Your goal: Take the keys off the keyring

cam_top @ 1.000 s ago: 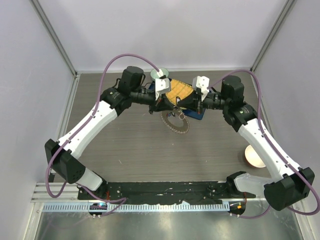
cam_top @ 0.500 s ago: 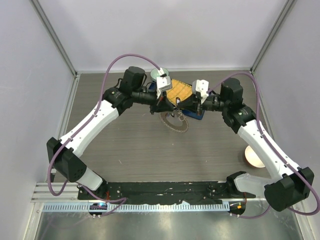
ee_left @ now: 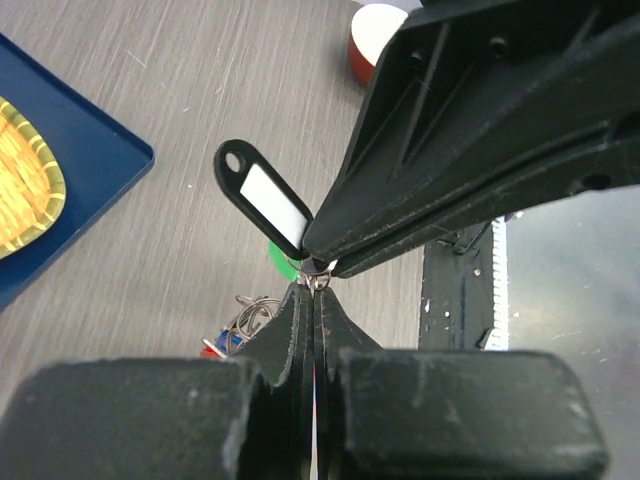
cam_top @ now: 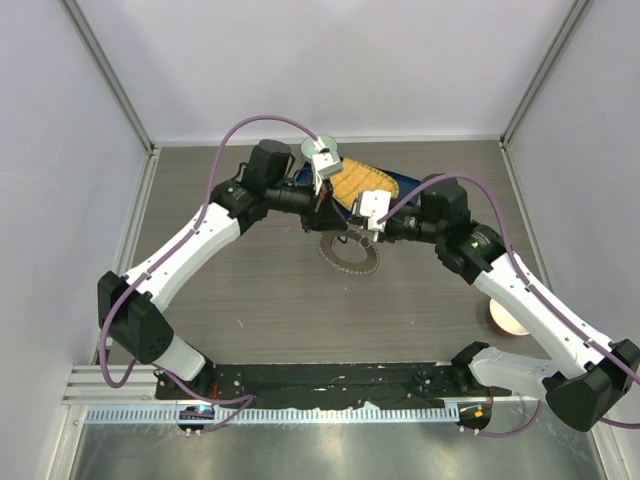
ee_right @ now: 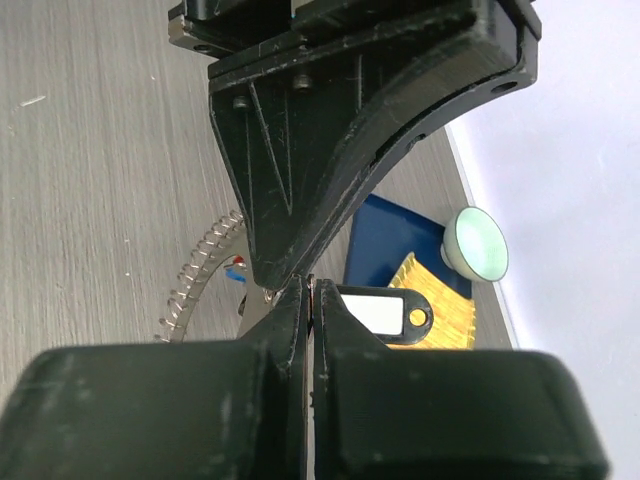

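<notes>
The keyring [cam_top: 350, 255], a wide ring fringed with small silvery wire loops, lies just below both grippers; its arc [ee_right: 200, 270] also shows in the right wrist view. My left gripper [cam_top: 335, 215] [ee_left: 315, 285] is shut, pinching a small wire ring at its tips. Tip to tip against it, my right gripper [cam_top: 356, 229] [ee_right: 310, 285] is shut on a black key tag [ee_left: 265, 195] [ee_right: 385, 315] with a white label. A bunch of keys [ee_left: 240, 320] with red and blue heads hangs below the left fingers. Whether the keyring rests on the table is unclear.
A blue tray [cam_top: 400, 183] with a yellow mat [cam_top: 358, 182] lies behind the grippers. A pale green bowl [cam_top: 312, 148] stands at the back. A small cream bowl [cam_top: 508, 313] sits at the right near the right arm. Walls close in left, right and back.
My right gripper has turned a little and is still at the left gripper's tips. The left gripper has barely moved. The keyring has shifted slightly nearer.
</notes>
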Robot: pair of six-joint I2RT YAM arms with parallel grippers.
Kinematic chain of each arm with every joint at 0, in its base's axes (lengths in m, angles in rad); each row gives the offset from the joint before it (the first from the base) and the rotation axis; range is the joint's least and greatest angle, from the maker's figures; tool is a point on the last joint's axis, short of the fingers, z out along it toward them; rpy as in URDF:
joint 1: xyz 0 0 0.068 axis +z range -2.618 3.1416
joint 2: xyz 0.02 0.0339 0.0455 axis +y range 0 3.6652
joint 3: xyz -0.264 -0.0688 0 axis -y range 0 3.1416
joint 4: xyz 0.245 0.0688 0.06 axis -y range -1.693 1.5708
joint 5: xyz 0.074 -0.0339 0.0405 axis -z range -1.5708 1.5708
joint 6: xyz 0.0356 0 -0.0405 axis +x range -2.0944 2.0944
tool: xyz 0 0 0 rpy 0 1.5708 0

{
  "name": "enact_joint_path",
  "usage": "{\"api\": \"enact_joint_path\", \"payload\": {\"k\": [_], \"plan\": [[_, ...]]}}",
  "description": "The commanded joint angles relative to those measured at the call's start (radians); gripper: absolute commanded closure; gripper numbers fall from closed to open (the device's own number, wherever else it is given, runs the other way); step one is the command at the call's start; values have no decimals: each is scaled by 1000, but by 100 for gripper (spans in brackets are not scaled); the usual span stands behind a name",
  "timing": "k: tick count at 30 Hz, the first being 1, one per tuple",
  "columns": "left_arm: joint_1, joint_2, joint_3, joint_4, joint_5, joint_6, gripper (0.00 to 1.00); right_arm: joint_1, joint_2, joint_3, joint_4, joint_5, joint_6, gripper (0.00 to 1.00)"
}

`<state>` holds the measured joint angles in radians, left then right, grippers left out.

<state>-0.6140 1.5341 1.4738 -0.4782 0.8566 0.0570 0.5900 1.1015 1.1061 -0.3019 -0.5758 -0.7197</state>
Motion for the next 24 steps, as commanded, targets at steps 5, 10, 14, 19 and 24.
{"api": "enact_joint_path", "payload": {"k": [5, 10, 14, 19, 24], "plan": [[-43, -75, -90, 386, 47, -269, 98, 120, -38, -32, 129, 131, -66, 99], [-38, -121, -118, 273, 32, -174, 58, 120, -51, -51, 119, 122, -138, 99], [-10, -169, -124, 162, 32, -77, 53, 120, -45, -31, 90, 84, -210, 99], [59, -233, -121, 53, 146, -7, 52, 120, -17, 11, 50, 79, -264, 99], [99, -284, -130, -8, 138, 29, 53, 119, -15, 58, 17, 54, -297, 99]]}}
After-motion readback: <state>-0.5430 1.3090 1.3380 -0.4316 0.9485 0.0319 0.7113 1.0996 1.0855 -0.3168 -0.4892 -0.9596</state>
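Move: The small split ring sits right at my left fingertips, shut on it, about 1 cm to my left hand's right, and about 1 cm to the left of my right hand. The black key tag sticks out some 3 cm ahead and 2 cm to the right of my left hand; the grey curved band hangs about 3 cm back and 6 cm below it. The blue tray lies roughly 19 cm ahead, 3 cm right, 27 cm below it. My left hand eases barely down, then opens to about half and lets go of the ring, drawing away up, left and back from the tag by some 6 cm in all. My right fingers stay shut on the tag's ring end and carry it about 2 cm left and 1.5 cm back, rolling some 12 degrees. ##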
